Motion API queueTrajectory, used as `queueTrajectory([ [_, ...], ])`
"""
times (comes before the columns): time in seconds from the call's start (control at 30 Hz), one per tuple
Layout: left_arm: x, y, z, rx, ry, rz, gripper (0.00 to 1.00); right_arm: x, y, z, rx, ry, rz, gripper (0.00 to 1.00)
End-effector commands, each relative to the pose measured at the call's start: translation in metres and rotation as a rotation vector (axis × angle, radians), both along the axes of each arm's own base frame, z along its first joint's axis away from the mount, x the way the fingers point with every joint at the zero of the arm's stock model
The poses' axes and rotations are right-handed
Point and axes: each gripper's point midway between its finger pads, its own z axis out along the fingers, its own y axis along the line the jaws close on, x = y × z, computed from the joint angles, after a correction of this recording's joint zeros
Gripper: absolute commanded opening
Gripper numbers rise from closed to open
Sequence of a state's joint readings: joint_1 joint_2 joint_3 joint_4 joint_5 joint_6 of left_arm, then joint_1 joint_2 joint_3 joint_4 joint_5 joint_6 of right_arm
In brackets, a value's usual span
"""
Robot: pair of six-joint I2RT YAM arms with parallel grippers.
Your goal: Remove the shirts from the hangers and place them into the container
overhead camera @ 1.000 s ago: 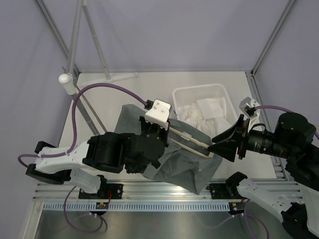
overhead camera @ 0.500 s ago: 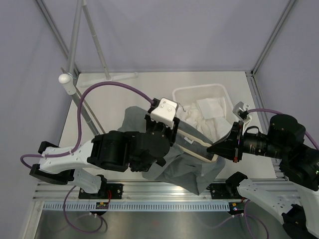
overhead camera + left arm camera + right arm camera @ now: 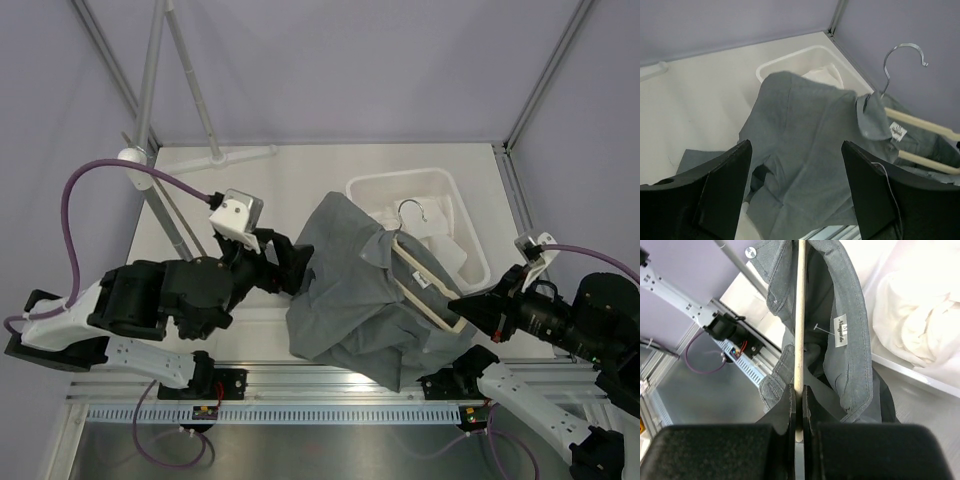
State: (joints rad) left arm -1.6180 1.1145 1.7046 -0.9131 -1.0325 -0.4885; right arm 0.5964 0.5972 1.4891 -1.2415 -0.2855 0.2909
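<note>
The grey-green shirt (image 3: 345,285) hangs on a light-wood hanger (image 3: 428,292) whose metal hook (image 3: 410,210) points toward the white container (image 3: 400,181). My right gripper (image 3: 462,312) is shut on the hanger's wooden bar (image 3: 799,315), with the shirt's collar (image 3: 847,340) draped beside it. My left gripper (image 3: 300,275) stands open just left of the shirt and holds nothing. In the left wrist view the shirt (image 3: 810,135) fills the space ahead of the wide-apart fingers (image 3: 722,185), and the hook (image 3: 900,55) rises at the right. A white shirt (image 3: 425,235) lies crumpled in the container.
A grey pole stand (image 3: 150,100) with a white knob (image 3: 132,157) rises at the back left. A slotted aluminium rail (image 3: 300,385) runs along the table's near edge. The container's rim (image 3: 900,367) lies just right of the hanger.
My left gripper opened, let go and drew back to the left. My right gripper shut on the hanger's end and pulled it right and down.
</note>
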Motion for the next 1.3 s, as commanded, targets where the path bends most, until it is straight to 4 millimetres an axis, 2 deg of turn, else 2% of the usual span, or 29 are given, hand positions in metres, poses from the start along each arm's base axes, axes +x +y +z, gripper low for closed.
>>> queueTrajectory([
  [0.0, -0.015, -0.037, -0.042, 0.025, 0.065, -0.078, 0.77, 0.015, -0.007, 0.022, 0.071, -0.068, -0.104, 0.0],
  [0.03, -0.018, -0.045, -0.045, 0.022, 0.077, -0.1, 0.77, 0.019, -0.005, 0.019, 0.069, -0.063, -0.114, 0.0],
  [0.07, -0.029, -0.061, -0.053, 0.045, 0.096, -0.175, 0.77, 0.027, -0.004, 0.025, 0.089, -0.076, -0.141, 0.0],
  [0.1, -0.037, -0.073, -0.052, 0.031, 0.101, -0.225, 0.77, 0.031, -0.002, 0.03, 0.109, -0.096, -0.145, 0.0],
  [0.13, -0.041, -0.08, -0.052, 0.034, 0.097, -0.245, 0.77, 0.035, 0.002, 0.029, 0.12, -0.098, -0.146, 0.0],
  [0.2, -0.044, -0.09, -0.065, 0.098, 0.086, -0.233, 0.78, 0.045, 0.001, 0.045, 0.15, -0.134, -0.183, 0.0],
  [0.23, -0.041, -0.089, -0.063, 0.108, 0.084, -0.207, 0.79, 0.042, -0.005, 0.066, 0.177, -0.174, -0.201, 0.0],
  [0.27, -0.034, -0.079, -0.072, 0.159, 0.084, -0.139, 0.79, 0.048, -0.004, 0.07, 0.162, -0.161, -0.218, 0.0],
  [0.3, -0.03, -0.08, -0.08, 0.202, 0.08, -0.099, 0.8, 0.049, -0.004, 0.076, 0.155, -0.156, -0.219, 0.0],
  [0.33, -0.027, -0.076, -0.084, 0.231, 0.08, -0.067, 0.8, 0.043, -0.008, 0.096, 0.175, -0.182, -0.217, 0.0],
  [0.37, -0.021, -0.063, -0.085, 0.263, 0.074, -0.004, 0.82, 0.049, -0.001, 0.088, 0.131, -0.128, -0.201, 0.0],
  [0.47, -0.012, -0.044, -0.099, 0.337, 0.065, 0.107, 0.85, 0.048, 0.012, 0.076, 0.104, -0.056, -0.144, 0.0],
  [0.53, -0.009, -0.036, -0.104, 0.339, 0.061, 0.143, 0.86, 0.048, 0.014, 0.061, 0.068, -0.013, -0.132, 0.0],
  [0.6, -0.007, -0.029, -0.113, 0.33, 0.065, 0.166, 0.87, 0.043, 0.008, 0.05, 0.036, 0.012, -0.147, 0.0],
  [0.67, -0.002, -0.016, -0.107, 0.266, 0.069, 0.194, 0.88, 0.033, -0.003, 0.046, 0.031, 0.012, -0.165, 0.0],
  [0.7, 0.0, -0.011, -0.113, 0.272, 0.068, 0.204, 0.89, 0.028, -0.007, 0.044, 0.026, 0.015, -0.166, 0.0],
  [0.77, 0.008, 0.004, -0.107, 0.234, 0.069, 0.223, 0.91, 0.013, -0.016, 0.044, 0.027, 0.01, -0.154, 0.0],
  [0.8, 0.011, 0.009, -0.111, 0.247, 0.069, 0.228, 0.93, 0.007, -0.017, 0.045, 0.03, 0.005, -0.141, 0.0],
  [0.83, 0.012, 0.012, -0.115, 0.29, 0.067, 0.2, 0.95, -0.005, -0.019, 0.05, 0.048, -0.013, -0.108, 0.0],
  [0.87, 0.015, 0.009, -0.112, 0.266, 0.065, 0.187, 0.95, -0.014, -0.02, 0.048, 0.046, -0.004, -0.083, 0.0],
  [0.9, 0.015, 0.013, -0.107, 0.245, 0.062, 0.152, 0.96, -0.022, -0.019, 0.049, 0.051, -0.008, -0.049, 0.0],
  [0.93, 0.009, 0.008, -0.12, 0.276, 0.072, 0.077, 0.96, -0.036, -0.015, 0.053, 0.072, -0.013, 0.019, 0.0],
  [0.97, 0.008, 0.001, -0.113, 0.258, 0.037, 0.016, 0.96, -0.045, -0.016, 0.053, 0.076, -0.009, 0.05, 0.0],
  [1.0, 0.004, 0.01, -0.103, 0.193, 0.033, -0.034, 0.96, -0.053, -0.016, 0.055, 0.085, -0.015, 0.08, 0.0],
  [1.03, -0.007, 0.004, -0.114, 0.195, 0.043, -0.126, 0.96, -0.06, -0.016, 0.055, 0.086, -0.015, 0.105, 0.0],
  [1.07, -0.01, 0.001, -0.105, 0.137, 0.022, -0.172, 0.96, -0.07, -0.017, 0.053, 0.085, -0.009, 0.145, 0.0],
  [1.1, -0.015, 0.011, -0.094, 0.061, 0.014, -0.211, 0.96, -0.074, -0.017, 0.053, 0.088, -0.01, 0.159, 0.0],
  [1.13, -0.025, 0.006, -0.093, 0.028, 0.018, -0.284, 0.96, -0.081, -0.016, 0.053, 0.099, -0.006, 0.187, 0.0],
  [1.27, -0.036, 0.001, -0.092, 0.01, 0.004, -0.369, 0.98, -0.096, -0.012, 0.049, 0.128, 0.005, 0.26, 0.0],
])
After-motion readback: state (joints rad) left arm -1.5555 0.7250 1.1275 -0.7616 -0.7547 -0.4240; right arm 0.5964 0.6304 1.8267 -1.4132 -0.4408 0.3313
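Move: The grey shirt's loose side hangs about 10 cm to the right of my open left hand, some 3 cm ahead and 13 cm below. Beside it, the hanger's middle is about 15 cm right, 6 cm ahead and 7 cm lower; the container is roughly 26 cm right, 20 cm ahead and 40 cm down. My right hand already pinches the hanger's near end, with the shirt's loose side about 16 cm left, 9 cm ahead and 9 cm below. I keep the hanger's end pinched in my right hand, shaking it forward and up about 6 cm, then drawing it back some 11 cm, away from the container. My empty left hand sinks about 12 cm while sweeping right towards the hanging shirt, then swings back left below its old height, rolling and unrolling some 20 degrees as its fingers open wider. ##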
